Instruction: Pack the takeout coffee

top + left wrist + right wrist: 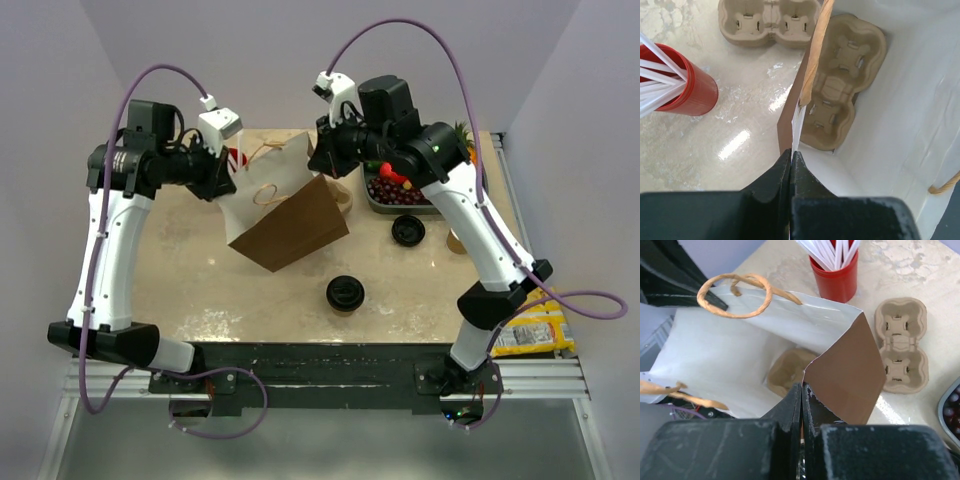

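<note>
The takeout coffee (344, 293), a black-lidded cup, stands alone on the table in front of the brown paper bag (290, 220). The bag is tilted, and both grippers hold its mouth apart. My left gripper (226, 186) (791, 153) is shut on the left rim of the paper bag (812, 65). My right gripper (326, 160) (802, 388) is shut on the opposite rim of the paper bag (845, 370). A pulp cup carrier (840, 90) (787, 371) lies on the bag's white bottom. The bag's rope handles (735, 295) hang loose.
A second pulp carrier (770, 22) (901, 342) and a red cup of white straws (685, 87) (837, 275) stand behind the bag. A loose black lid (407, 230), a lidless tan cup (455, 241) and a fruit tray (400, 192) sit at right. A yellow packet (530, 335) lies off the table.
</note>
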### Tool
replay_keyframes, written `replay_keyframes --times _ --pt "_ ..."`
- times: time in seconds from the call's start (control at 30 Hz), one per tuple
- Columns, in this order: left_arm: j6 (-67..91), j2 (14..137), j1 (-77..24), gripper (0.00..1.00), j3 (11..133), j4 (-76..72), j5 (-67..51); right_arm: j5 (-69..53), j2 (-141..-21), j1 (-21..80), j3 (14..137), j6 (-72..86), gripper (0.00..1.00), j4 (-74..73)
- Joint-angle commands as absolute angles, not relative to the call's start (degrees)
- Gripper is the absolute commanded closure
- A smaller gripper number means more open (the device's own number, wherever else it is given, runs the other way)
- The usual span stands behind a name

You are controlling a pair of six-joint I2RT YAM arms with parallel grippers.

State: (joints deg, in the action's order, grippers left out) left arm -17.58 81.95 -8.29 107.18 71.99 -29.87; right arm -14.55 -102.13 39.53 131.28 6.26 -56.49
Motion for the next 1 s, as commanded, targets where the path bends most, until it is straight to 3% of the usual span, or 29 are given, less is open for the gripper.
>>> replay_keyframes --times 0.0,0.23,0.27,0.33,0.47,0.53,0.57,0.6,0.63,0.97 --pt "-17.84 80.77 -8.0 1.0 111.79 73.91 -32.52 -15.29 -99.58 41.39 133.42 6.94 1.0 -55.9" --pt "-17.32 81.47 -7.91 1.0 112.85 74.27 -32.0 -14.59 -99.84 42.36 132.89 7.56 1.0 -56.16" --pt "-17.14 82.08 -7.91 0.98 112.59 73.83 -31.73 -14.59 -100.1 42.19 131.67 7.73 1.0 -56.25" --pt "-17.05 83.05 -7.91 0.82 111.8 73.57 -31.81 -15.73 -100.89 41.58 129.48 9.13 1.0 -56.16" --pt "-17.31 88.4 -7.91 0.71 111.62 72.52 -33.31 -19.07 -103.26 38.51 125.43 10.82 1.0 -55.9" --pt "-17.23 90.51 -7.91 0.54 111.8 71.63 -31.73 -18.98 -104.5 36.57 125.25 10.46 0.6 -57.13" --pt "-17.49 93.05 -7.91 0.51 112.23 71.54 -31.38 -19.07 -104.85 34.3 124.2 9.94 0.45 -57.13" --pt "-18.1 94.29 -7.91 0.45 112.85 71.54 -30.68 -18.99 -104.94 33.06 124.1 9.76 0.19 -56.78" --pt "-18.02 95.18 -7.91 0.41 114.07 71.28 -30.06 -19.07 -104.94 31.92 124.1 9.93 0.03 -56.52" --pt "-20.12 96.58 -7.91 0.36 115.23 62.93 -28.82 -26.02 -106.87 27.42 129.46 7.91 0.01 -51.68"
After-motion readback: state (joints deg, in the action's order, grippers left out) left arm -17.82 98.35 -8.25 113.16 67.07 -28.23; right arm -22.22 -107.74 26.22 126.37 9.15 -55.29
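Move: Both grippers are pinching the rim of the paper bag, held tilted, apparently clear of the table. Its standing spot lies from the left hand about 2 cm back, 11 cm right and 33 cm below; from the right hand, 5 cm back, 4 cm left and 39 cm below. Low down from the right hand, the coffee cup is some 17 cm back and 7 cm right, the empty carrier 9 cm straight ahead. The red straw cup sits 11 cm ahead of the left hand, 2 cm left, well below. Keep both pinches through a small backward, upward lift, then release the bag over its spot: open the left fingers to over half first, then the right fully while that hand is already sinking. Sweep both hands forward and down beyond the rim, roughly 9 cm forward from where they turn, the right also going right and tipping down some 15 degrees; finish with a slight rise. ##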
